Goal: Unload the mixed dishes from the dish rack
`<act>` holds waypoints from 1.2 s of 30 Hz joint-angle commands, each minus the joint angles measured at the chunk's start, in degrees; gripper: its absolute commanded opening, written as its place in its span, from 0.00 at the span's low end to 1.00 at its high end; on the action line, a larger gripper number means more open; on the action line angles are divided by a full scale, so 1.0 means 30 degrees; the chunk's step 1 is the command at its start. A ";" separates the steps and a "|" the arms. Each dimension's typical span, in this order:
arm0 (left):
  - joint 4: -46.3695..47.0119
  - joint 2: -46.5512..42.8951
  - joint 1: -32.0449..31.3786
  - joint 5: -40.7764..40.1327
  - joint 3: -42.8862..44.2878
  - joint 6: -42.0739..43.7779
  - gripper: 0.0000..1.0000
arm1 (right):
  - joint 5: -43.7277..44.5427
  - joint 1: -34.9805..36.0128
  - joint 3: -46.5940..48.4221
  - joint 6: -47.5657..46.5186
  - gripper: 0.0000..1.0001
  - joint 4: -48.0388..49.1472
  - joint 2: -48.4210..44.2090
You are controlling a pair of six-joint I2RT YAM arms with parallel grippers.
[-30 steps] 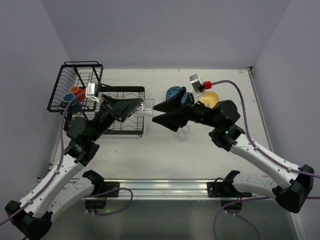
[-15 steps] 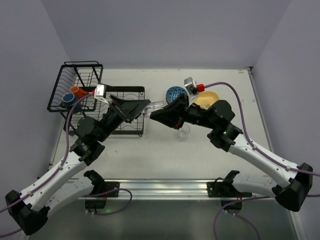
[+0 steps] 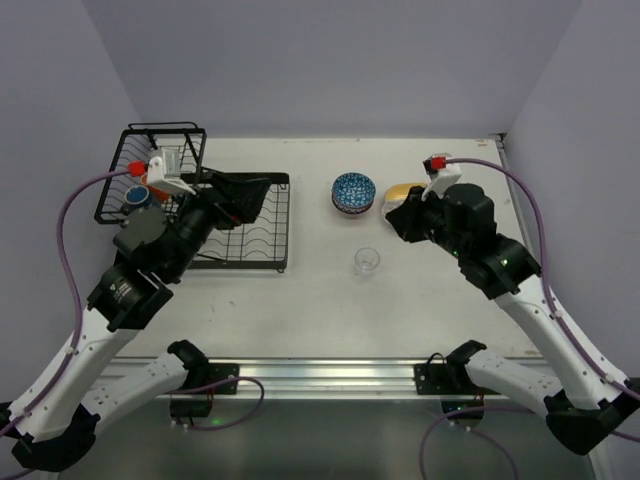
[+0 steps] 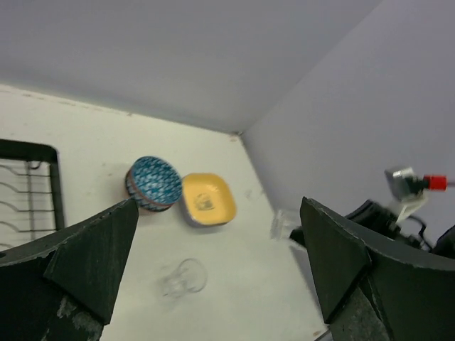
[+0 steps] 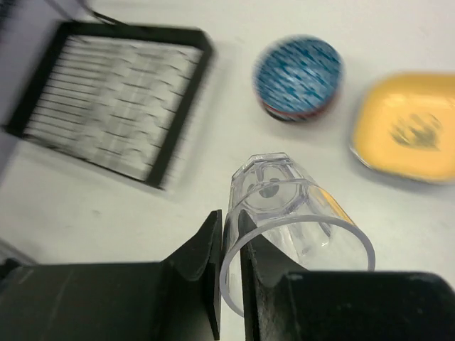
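My right gripper (image 5: 231,263) is shut on the rim of a clear glass (image 5: 284,206), one finger inside and one outside, held in the air beside the yellow plate (image 5: 409,128). In the top view the right gripper (image 3: 395,218) sits at that plate (image 3: 408,189). A second clear glass (image 3: 367,261) stands on the table. The blue-white bowl (image 3: 353,192) rests near the plate. My left gripper (image 3: 250,195) hangs open and empty over the dish rack's flat tray (image 3: 240,245). An orange mug (image 3: 155,182) and a dark mug (image 3: 137,197) sit in the raised basket (image 3: 125,165).
The left wrist view looks across the table at the bowl (image 4: 154,184), plate (image 4: 207,199), standing glass (image 4: 183,275) and the right arm (image 4: 398,220) by the right wall. The rack tray (image 5: 114,135) lies far left of the right gripper.
The two grippers met mid-table at the glass. The left one opened and pulled back over the rack; the right one shut on the glass and carried it right toward the plate.
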 commanded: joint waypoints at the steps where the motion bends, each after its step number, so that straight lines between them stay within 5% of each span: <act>1: -0.3800 0.0830 0.0003 0.1071 -0.0349 0.3991 1.00 | 0.2008 -0.1923 0.0265 -0.1492 0.00 -0.6180 0.1378; 11: -0.5677 -0.2418 0.0003 0.1224 -0.2897 0.7916 1.00 | 0.1837 -0.3186 0.0500 -0.2521 0.02 -0.7648 0.7119; 36: -0.3920 -0.3008 0.0003 0.1927 -0.5243 0.9091 1.00 | 0.2365 -0.3450 -0.1347 -0.1964 0.08 -0.3664 1.3127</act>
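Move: To the right hand's right by about 9 cm, 2 cm ahead and some 29 cm down, is the bare table spot for the clear glass already pinched in its fingers. The standing glass is roughly 2 cm ahead and level sideways with that hand, on the table. About 15 cm ahead stand the bowl stack, 3 cm left, and the yellow plate, 11 cm right. From the left hand the spot is some 28 cm right, 4 cm ahead and 39 cm below. Lowering the held glass about 28 cm to the right of the standing glass, the right hand first swings some 7 cm right, then sinks nearly straight down, its fingers tipping steeply downward and keeping their pinch on the glass wall. The empty left hand, fingers still open, drops about 15 cm over the near right part of the rack and rolls some 35 degrees, left side rising. ##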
